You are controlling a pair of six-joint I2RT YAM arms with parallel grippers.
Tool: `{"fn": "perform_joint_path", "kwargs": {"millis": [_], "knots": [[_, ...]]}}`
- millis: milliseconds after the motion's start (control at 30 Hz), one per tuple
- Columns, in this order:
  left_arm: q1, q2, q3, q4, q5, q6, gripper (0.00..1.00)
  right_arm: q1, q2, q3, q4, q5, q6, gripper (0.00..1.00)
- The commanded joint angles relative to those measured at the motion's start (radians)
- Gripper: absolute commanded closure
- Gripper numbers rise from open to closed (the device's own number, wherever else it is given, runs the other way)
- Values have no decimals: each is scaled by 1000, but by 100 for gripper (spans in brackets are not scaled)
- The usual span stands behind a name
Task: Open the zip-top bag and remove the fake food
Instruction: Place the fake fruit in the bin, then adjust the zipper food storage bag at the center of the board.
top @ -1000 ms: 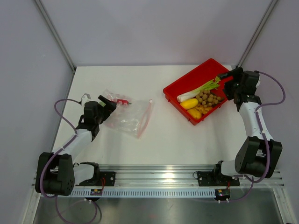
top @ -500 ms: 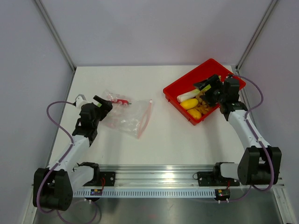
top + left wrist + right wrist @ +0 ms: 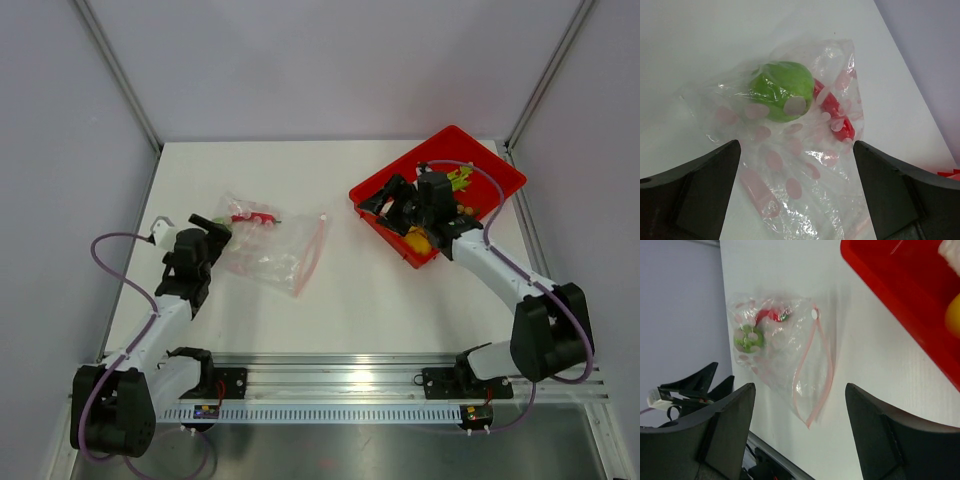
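The zip-top bag lies crumpled on the white table, left of centre. Its pink zip strip gapes in a loop at the mouth. Inside it are a green round fruit and a red piece. My left gripper stands open at the bag's closed left end, with the plastic between its fingers untouched. My right gripper hangs open and empty over the left end of the red tray, facing the bag's mouth. Fake food lies in the tray: a yellow piece and green celery, partly hidden by the arm.
The red tray sits at the back right, its rim near my right fingers. Grey walls and metal posts close the back and sides. A metal rail runs along the near edge.
My right arm swung left from the tray's far right corner to its left end, now facing the bag. My left gripper drew back slightly from the bag. The bag stayed put.
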Motion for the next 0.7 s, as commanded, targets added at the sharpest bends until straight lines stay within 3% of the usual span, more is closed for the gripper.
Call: {"fn": "perform_joint_path", "kwargs": {"millis": [0,100,400,667], "knots": [[-2,-10,21,-21,-108,-65,1,82,67,107,-41,20,-75,21],[-2,-2,38,-105,-157,-127,1,162,127,150,-65,63,-89,21],[-2,0,34,-105,-179,-144,1,311,309,243,-67,105,-88,18],[-2,-7,29,-97,-173,-142,1,366,415,299,-96,123,-75,15]]}}
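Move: The bag's open mouth lies some 21 cm to the right hand's left and about 6 cm back, roughly 17 cm below it. Both peppers lie about 16 cm below this hand, deeper in the bag: the red one some 35 cm left and 4 cm ahead, the green one about 43 cm left, level with it. The red bin's middle is about 11 cm right and 10 cm ahead. From the left hand the mouth is about 27 cm right, 2 cm back, 10 cm below. Empty and touching nothing, the right hand heads for the bag's open mouth, sweeping some 14 cm left away from the bin and sinking about 9 cm, more steeply towards the end, while easing back a little. Its wrist turns nearly 20 degrees counter-clockwise and tips down, fingers staying wide open. The left hand, also open, draws off about 3 cm left, down and back, then stops. ##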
